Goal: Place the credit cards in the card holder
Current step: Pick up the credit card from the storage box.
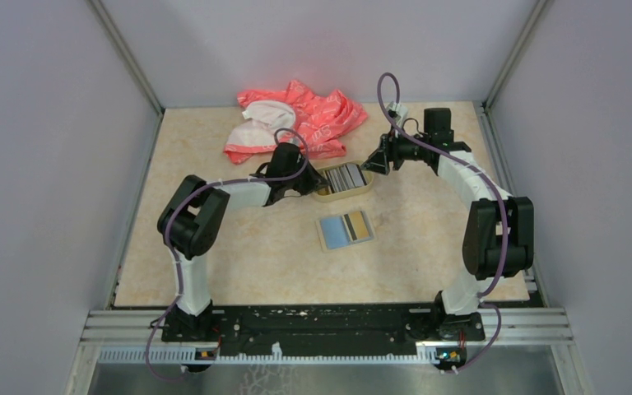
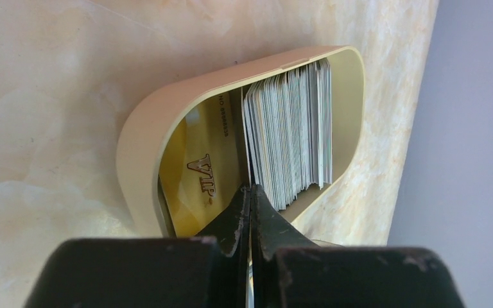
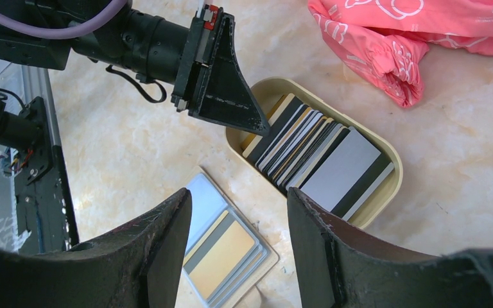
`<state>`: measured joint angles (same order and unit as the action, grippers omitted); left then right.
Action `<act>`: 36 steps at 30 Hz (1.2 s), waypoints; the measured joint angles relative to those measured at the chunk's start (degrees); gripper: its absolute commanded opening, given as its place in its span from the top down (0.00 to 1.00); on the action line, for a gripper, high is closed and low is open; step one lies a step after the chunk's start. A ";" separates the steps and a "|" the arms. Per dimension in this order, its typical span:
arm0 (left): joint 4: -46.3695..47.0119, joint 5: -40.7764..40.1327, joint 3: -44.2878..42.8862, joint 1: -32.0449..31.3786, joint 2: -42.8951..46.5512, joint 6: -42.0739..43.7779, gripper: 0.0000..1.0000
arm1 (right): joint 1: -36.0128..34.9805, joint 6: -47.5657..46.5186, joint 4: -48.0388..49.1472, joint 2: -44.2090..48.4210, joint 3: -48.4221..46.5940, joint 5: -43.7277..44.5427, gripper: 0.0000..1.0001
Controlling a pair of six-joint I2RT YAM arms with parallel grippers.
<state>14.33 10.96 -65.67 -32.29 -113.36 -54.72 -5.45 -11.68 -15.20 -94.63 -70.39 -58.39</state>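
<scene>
The credit cards (image 1: 347, 177) stand on edge as a packed stack (image 2: 292, 128) in a tan oval tray (image 2: 167, 109). A gold VIP card (image 2: 199, 167) leans apart at the stack's left end. My left gripper (image 2: 251, 189) is shut at that end, pinching the upper edge of the leftmost card; a pale sliver shows between its jaws. In the right wrist view its tip (image 3: 262, 130) dips into the tray (image 3: 385, 192) beside the cards (image 3: 321, 151). The card holder (image 1: 345, 230) lies open on the table, a gold card in its pocket (image 3: 224, 250). My right gripper (image 3: 239, 196) hovers open above tray and holder, holding nothing.
A crumpled pink and white bag (image 1: 313, 119) lies at the back of the table, just behind the tray (image 1: 368, 190). Grey walls close in the left, right and rear sides. The black base rail (image 1: 321, 321) runs along the near edge.
</scene>
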 measured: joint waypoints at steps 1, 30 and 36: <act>-0.24 -0.11 -0.02 0.00 0.00 0.33 1.00 | 0.00 0.00 0.02 0.00 0.00 0.00 0.44; -7.19 -7.06 3.96 0.00 13.25 12.46 1.00 | 0.00 0.59 0.63 -0.04 0.33 -1.57 0.43; -2.16 -4.96 10.49 0.00 17.94 14.95 1.00 | 0.00 1.73 3.30 0.37 2.84 -3.41 0.44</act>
<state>12.16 6.00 -55.18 -32.29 -95.42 -39.77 -5.45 -9.96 -11.90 -94.26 -67.55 -61.80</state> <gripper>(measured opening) 0.005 0.568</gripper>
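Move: The left hand has its fingers shut on the top of a credit card standing in the left end of the storage box. The box's middle lies about 4 cm to this hand's right and 2 cm ahead, some 2 cm lower. The open card holder the card is meant for is roughly 11 cm back and 5 cm right, 5 cm below; the pink cloth is about 20 cm ahead and 8 cm left. From the right hand the card holder lies about 9 cm back, 4 cm left and 17 cm down. Still pinching the gold, black-striped card, the left hand eases left with a slight dip, then draws the card out of the storage box, rising some 6 cm and going about 4 cm left, past the box's left end. Towards the finish it also pulls back about 3 cm, and the fingers tip upward by around 15 degrees while keeping their hold. ##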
